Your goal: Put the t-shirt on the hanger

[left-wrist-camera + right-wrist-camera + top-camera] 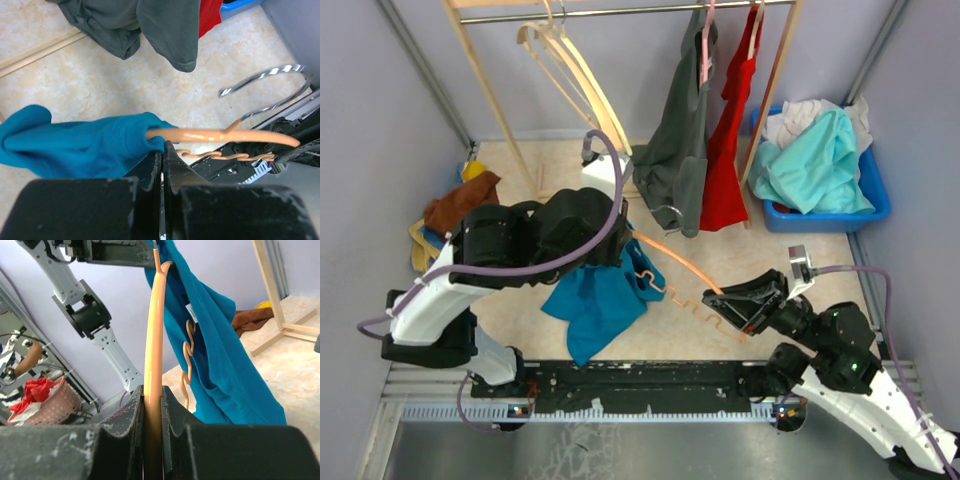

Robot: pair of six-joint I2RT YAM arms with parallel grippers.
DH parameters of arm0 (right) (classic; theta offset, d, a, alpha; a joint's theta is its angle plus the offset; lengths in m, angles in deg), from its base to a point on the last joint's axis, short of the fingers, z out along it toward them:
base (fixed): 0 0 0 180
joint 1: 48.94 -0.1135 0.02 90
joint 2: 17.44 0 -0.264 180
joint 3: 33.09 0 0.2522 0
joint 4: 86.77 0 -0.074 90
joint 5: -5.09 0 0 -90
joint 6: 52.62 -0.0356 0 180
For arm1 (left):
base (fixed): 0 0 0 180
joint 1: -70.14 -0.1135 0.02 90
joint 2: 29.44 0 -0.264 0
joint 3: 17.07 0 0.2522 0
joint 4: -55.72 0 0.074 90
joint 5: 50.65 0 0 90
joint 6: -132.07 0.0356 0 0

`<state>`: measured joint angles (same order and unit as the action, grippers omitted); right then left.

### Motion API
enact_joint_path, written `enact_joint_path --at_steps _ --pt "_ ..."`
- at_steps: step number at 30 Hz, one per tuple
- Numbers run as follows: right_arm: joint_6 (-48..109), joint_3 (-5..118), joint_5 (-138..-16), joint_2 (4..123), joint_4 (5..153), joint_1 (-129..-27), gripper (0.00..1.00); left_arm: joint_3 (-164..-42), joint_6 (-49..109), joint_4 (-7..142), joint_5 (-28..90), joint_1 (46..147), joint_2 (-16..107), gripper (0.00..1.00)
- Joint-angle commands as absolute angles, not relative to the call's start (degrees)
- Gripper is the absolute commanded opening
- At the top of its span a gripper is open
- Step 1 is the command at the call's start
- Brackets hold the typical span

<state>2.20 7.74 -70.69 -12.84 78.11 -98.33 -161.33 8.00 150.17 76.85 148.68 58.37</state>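
Observation:
The teal-blue t-shirt (603, 300) hangs off the floor from my left gripper (625, 237), which is shut on a fold of its cloth (75, 145) at the fingertips (163, 146). The orange hanger (678, 262) stretches between the two arms, its wavy bar (705, 308) below. One hanger arm (220, 135) enters the shirt right beside the left jaws, and the silver hook (265, 76) sticks out above the floor. My right gripper (717, 297) is shut on the other hanger arm (152, 340). In the right wrist view the shirt (225, 355) drapes beside the wavy bar (187, 355).
A wooden clothes rack (510, 120) stands behind, carrying cream hangers (570, 70), a dark grey shirt (675, 140) and a red garment (728, 140). A blue bin (875, 200) of pale clothes sits at the back right. Brown and yellow cloths (455, 210) lie at the left.

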Motion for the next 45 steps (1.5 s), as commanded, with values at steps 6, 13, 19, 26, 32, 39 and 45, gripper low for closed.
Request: enact_joint_path --at_steps 6,13,19,26,32,39,45 --pt "2.71 13.46 -61.94 -12.62 77.35 -98.43 0.00 -166.20 15.06 147.92 72.18 147.93 62.05 0.00" --pt "-0.59 9.32 -61.09 -10.46 88.86 -98.45 0.00 -166.32 18.96 143.62 63.74 148.01 62.87 0.00" --pt "-5.36 3.08 -62.58 -5.74 105.87 -98.46 0.00 -166.24 21.83 138.28 57.79 148.01 61.86 0.00" --pt "-8.94 1.12 -60.95 5.16 124.75 -98.43 0.00 -168.93 25.64 135.37 52.87 147.97 64.98 0.00" --pt "-10.16 3.86 -59.27 10.58 129.38 -98.34 0.00 -171.57 26.32 133.45 46.97 147.93 66.00 0.00" --pt "-7.91 4.38 -59.33 2.46 119.54 -98.39 0.00 -166.91 24.37 131.40 43.01 148.14 62.03 0.00" --pt "-2.79 5.29 -61.27 -6.03 103.92 -98.40 0.00 -155.94 23.15 127.99 42.19 148.41 57.07 0.00"
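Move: My left hand pinches the T-shirt by its opening, where the hanger's far shoulder already enters; the hanger's neck lies about 8 cm to its right and 2 cm back, nearly level. The hook curls around 9 cm right, 2 cm ahead, slightly higher. The grey garment hangs roughly 28 cm ahead and 9 cm right, a little lower. From my right hand, gripping the near shoulder, the T-shirt opening is some 17 cm left, 8 cm ahead and 10 cm above. Keeping my pinch on the T-shirt, I draw my left hand rightward along the hanger towards its neck, then lift and carry it farther right, ending about 8 cm over, 6 cm higher and a little back, turned some 30 degrees clockwise. My right hand keeps the hanger and feeds it left towards the shirt, then pulls back while easing partly right again, turning counter-clockwise. ##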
